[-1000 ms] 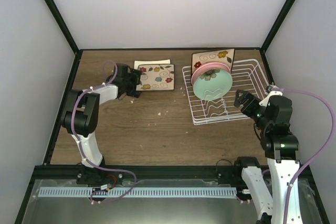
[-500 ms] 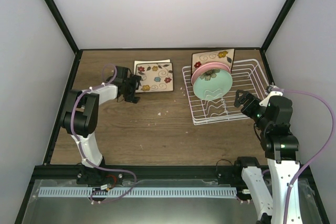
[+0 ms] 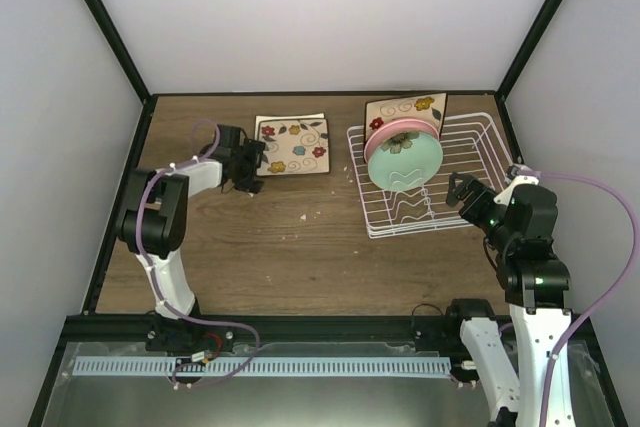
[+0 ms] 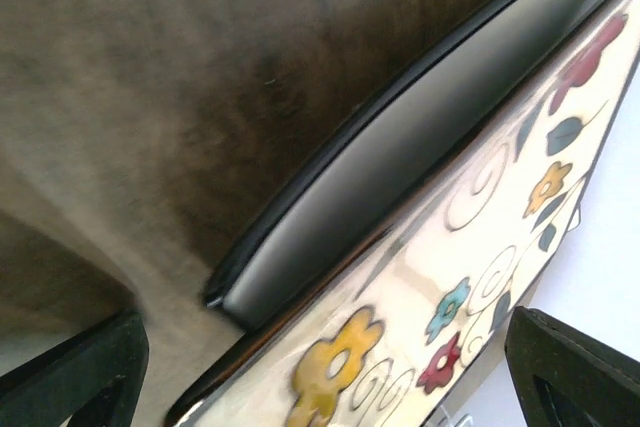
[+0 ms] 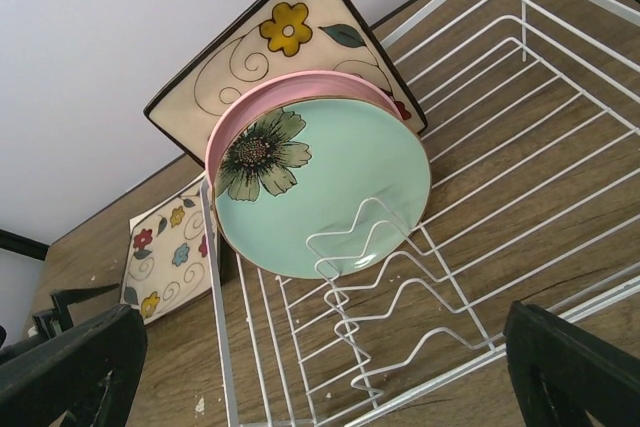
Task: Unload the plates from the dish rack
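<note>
The white wire dish rack (image 3: 470,162) (image 5: 560,77) holds three upright plates: a mint-green round one with a flower (image 3: 405,165) (image 5: 330,187), a pink one (image 3: 398,129) (image 5: 262,99) behind it, and a square flowered cream one (image 3: 405,107) (image 5: 270,42) at the back. Another square flowered plate (image 3: 295,145) (image 4: 450,297) (image 5: 170,252) lies flat on the table, left of the rack. My left gripper (image 3: 249,165) (image 4: 330,377) is open at that plate's left edge, gripping nothing. My right gripper (image 3: 462,193) (image 5: 325,377) hangs open at the rack's front right corner, empty.
A pale plate edge (image 3: 290,119) shows under the flat plate's far side. Black frame posts and white walls enclose the wooden table (image 3: 300,247). Small crumbs (image 3: 305,215) lie in front of the flat plate.
The left gripper has drawn back slightly to the left off the flat plate's edge, and the plate has settled a little leftward. The right arm has not moved.
</note>
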`<state>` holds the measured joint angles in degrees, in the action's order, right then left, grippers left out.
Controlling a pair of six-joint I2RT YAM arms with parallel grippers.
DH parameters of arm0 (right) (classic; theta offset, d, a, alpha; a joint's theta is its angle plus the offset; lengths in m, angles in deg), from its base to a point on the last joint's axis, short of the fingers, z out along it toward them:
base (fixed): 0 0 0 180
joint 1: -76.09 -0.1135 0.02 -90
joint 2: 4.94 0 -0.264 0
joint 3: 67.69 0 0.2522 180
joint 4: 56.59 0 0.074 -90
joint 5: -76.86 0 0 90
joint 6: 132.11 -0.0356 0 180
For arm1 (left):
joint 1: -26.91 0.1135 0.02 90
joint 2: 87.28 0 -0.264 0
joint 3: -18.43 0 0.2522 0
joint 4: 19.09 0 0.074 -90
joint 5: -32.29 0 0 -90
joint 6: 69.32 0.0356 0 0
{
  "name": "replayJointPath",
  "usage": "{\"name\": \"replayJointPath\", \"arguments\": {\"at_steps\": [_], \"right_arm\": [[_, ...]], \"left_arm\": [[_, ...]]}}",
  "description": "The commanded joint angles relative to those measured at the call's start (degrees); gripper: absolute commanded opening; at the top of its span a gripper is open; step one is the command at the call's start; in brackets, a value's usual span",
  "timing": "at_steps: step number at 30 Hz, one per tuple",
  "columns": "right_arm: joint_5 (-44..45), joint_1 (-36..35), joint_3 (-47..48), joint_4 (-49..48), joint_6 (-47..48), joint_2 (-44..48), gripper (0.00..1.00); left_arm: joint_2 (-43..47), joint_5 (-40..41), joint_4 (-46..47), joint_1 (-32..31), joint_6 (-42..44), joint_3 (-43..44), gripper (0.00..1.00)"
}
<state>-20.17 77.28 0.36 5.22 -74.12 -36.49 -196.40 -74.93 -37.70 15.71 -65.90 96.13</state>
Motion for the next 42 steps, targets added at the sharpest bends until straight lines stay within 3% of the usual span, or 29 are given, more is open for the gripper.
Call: {"name": "replayJointPath", "arguments": {"at_steps": [1, 5, 10, 14, 16, 17, 19, 22, 27, 32, 42], "right_arm": [[0.1, -0.5, 0.7, 0.0, -0.1, 0.7, 1.00], [-0.3, -0.6, 0.2, -0.4, -0.4, 0.6, 1.00], [-0.3, -0.6, -0.7, -1.0, -0.6, 1.0, 1.00], [0.1, -0.6, -1.2, -2.2, -0.4, 0.8, 1.00], [0.0, -0.5, -1.6, -3.2, -0.5, 0.8, 1.00], [-0.1, -0.5, -1.9, -3.7, -0.6, 0.8, 1.00], [-0.3, -0.5, -2.5, -4.5, -0.8, 0.9, 1.00], [-0.5, -0.5, -3.3, -5.4, -1.5, 1.5, 1.00], [0.2, -0.6, -3.7, -5.7, -2.5, 2.9, 1.00], [0.6, -0.6, -3.8, -5.1, -3.3, 4.1, 1.00], [0.8, -0.6, -4.1, -3.2, -3.4, 6.3, 1.00]], "left_arm": [[5.0, -0.2, -3.4, 0.3, 2.4, -4.7, 1.00], [11.5, 0.2, -6.0, 0.9, 4.7, -8.1, 1.00], [19.2, 1.8, -11.3, 2.5, 10.8, -5.7, 1.00], [21.5, -1.6, -2.0, 3.3, 18.8, -1.0, 1.00], [20.1, -3.8, 6.5, 1.7, 28.4, 5.3, 1.00], [18.5, -6.3, 8.6, 0.2, 38.3, 9.9, 1.00], [13.9, -12.9, 6.5, -3.3, 53.6, 20.4, 1.00], [9.8, -14.0, -0.5, -9.1, 71.2, 29.7, 0.99], [10.8, -11.0, -0.8, -17.9, 94.3, 28.0, 0.82], [10.5, -5.1, -0.3, -25.0, 107.1, 24.4, 0.55], [2.1, 0.9, 2.8, -30.1, 116.2, 26.0, 0.50]]}}
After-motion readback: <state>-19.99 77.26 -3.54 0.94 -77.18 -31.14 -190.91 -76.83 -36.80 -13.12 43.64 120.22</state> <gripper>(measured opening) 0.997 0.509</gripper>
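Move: The green plate stands in the dish rack about 36 cm to the left gripper's right, 4 cm nearer the base and 10 cm higher. The pink plate is some 3 cm beyond it, the patterned square plate in the rack about 9 cm beyond it. The laid-down flower plate lies 7 cm ahead and 9 cm right of this gripper. From the right gripper the green plate is about 18 cm ahead, 9 cm left and 15 cm lower. Back the open left gripper about 5 cm off the laid-down flower plate, then sweep it steeply up over 30 cm and swing it some 26 cm right to the rack, sinking about 10 cm at the end towards the green and pink plates' left rims. Roll and turn the wrist until the fingers point right and slightly down, narrowing them to half open; touch nothing yet. ##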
